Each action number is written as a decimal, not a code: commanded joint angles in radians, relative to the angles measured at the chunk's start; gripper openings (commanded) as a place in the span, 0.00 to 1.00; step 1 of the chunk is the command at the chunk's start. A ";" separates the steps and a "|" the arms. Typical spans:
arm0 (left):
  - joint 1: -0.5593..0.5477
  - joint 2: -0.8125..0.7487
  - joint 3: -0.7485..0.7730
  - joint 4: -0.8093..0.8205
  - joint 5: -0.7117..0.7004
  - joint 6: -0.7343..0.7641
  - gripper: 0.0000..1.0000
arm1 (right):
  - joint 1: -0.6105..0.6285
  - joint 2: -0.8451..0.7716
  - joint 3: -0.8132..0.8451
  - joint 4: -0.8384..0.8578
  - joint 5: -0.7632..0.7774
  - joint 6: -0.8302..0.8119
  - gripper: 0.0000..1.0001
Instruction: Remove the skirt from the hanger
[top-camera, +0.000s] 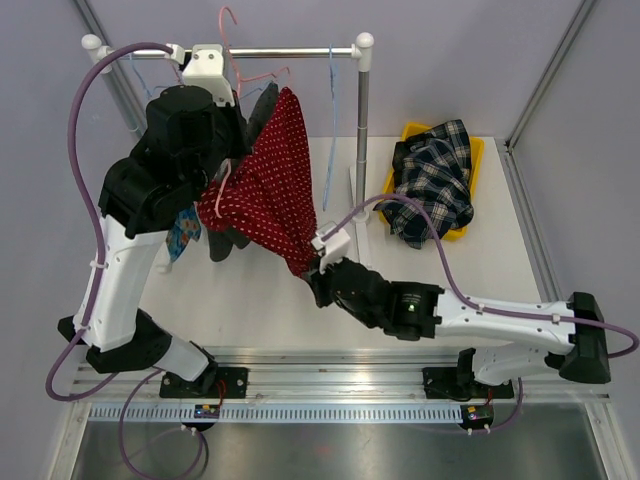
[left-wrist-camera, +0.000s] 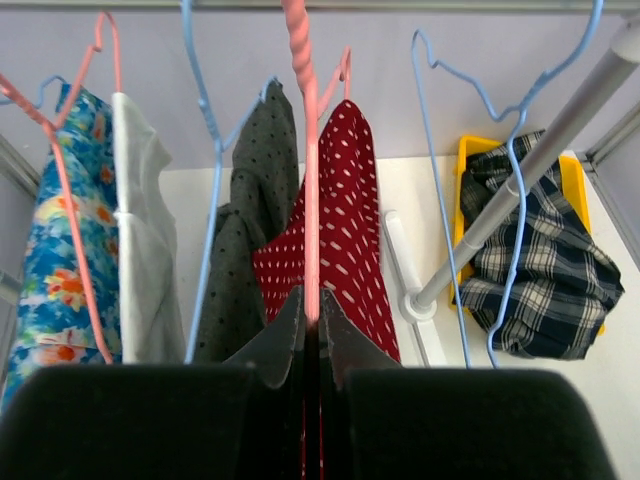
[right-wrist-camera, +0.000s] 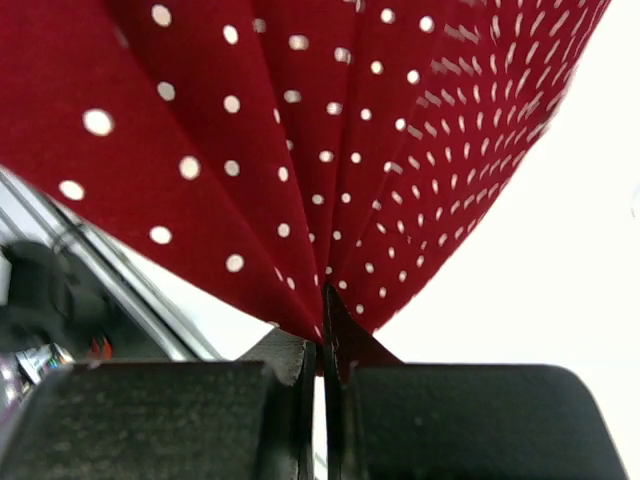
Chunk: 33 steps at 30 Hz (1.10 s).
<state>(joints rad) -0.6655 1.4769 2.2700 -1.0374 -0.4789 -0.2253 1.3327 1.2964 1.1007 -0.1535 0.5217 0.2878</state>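
The skirt (top-camera: 270, 185) is red with white dots and hangs from a pink hanger (top-camera: 232, 45) held away from the rack's rail. In the left wrist view my left gripper (left-wrist-camera: 312, 318) is shut on the pink hanger (left-wrist-camera: 311, 170), with the skirt (left-wrist-camera: 345, 230) draped below it. My right gripper (top-camera: 318, 272) sits at the skirt's lowest corner. The right wrist view shows that gripper (right-wrist-camera: 322, 345) shut on the skirt (right-wrist-camera: 330, 130) hem, the cloth fanning upward from the pinch.
A clothes rack (top-camera: 362, 120) stands behind, with blue hangers (left-wrist-camera: 440, 150), a grey dotted garment (left-wrist-camera: 250, 210), a white one (left-wrist-camera: 140, 220) and a blue floral one (left-wrist-camera: 65, 230). A yellow bin (top-camera: 474, 160) holding plaid cloth (top-camera: 435, 180) sits right of the rack post.
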 joint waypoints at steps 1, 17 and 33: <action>0.032 0.017 0.098 0.119 -0.064 0.041 0.00 | 0.029 -0.141 -0.140 -0.110 0.055 0.140 0.00; 0.055 -0.157 -0.271 0.239 0.033 -0.052 0.00 | 0.029 -0.240 0.024 -0.212 0.472 0.018 0.00; -0.005 -0.317 -0.566 0.283 0.023 -0.109 0.00 | -0.594 -0.114 0.516 0.094 0.287 -0.586 0.00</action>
<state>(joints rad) -0.6594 1.1793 1.7115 -0.8379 -0.4660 -0.3153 0.8593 1.1255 1.5211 -0.0967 0.9024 -0.2432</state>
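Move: Pinched in the right fingers, the red skirt's lower corner is to go to the yellow tray, about 28 cm farther out, 28 cm to the right and 24 cm lower. The rack's right post stands about 22 cm ahead and 11 cm right of that hand; an empty blue hanger hangs about 22 cm ahead, 5 cm right and 22 cm higher. From the left hand, which grips the pink hanger, the tray lies about 14 cm ahead, 39 cm right and 47 cm below. Pulling right and down, the right hand first drags the skirt's corner some 12 cm away from the hanger, then sweeps up about 30 cm, on to the right and forward past the near side of the post, turning nearly 50 degrees clockwise with fingertips tipping up, still pinching. The left hand keeps its grip on the pink hanger, edges up, left and forward, then sinks about 10 cm and eases back. ##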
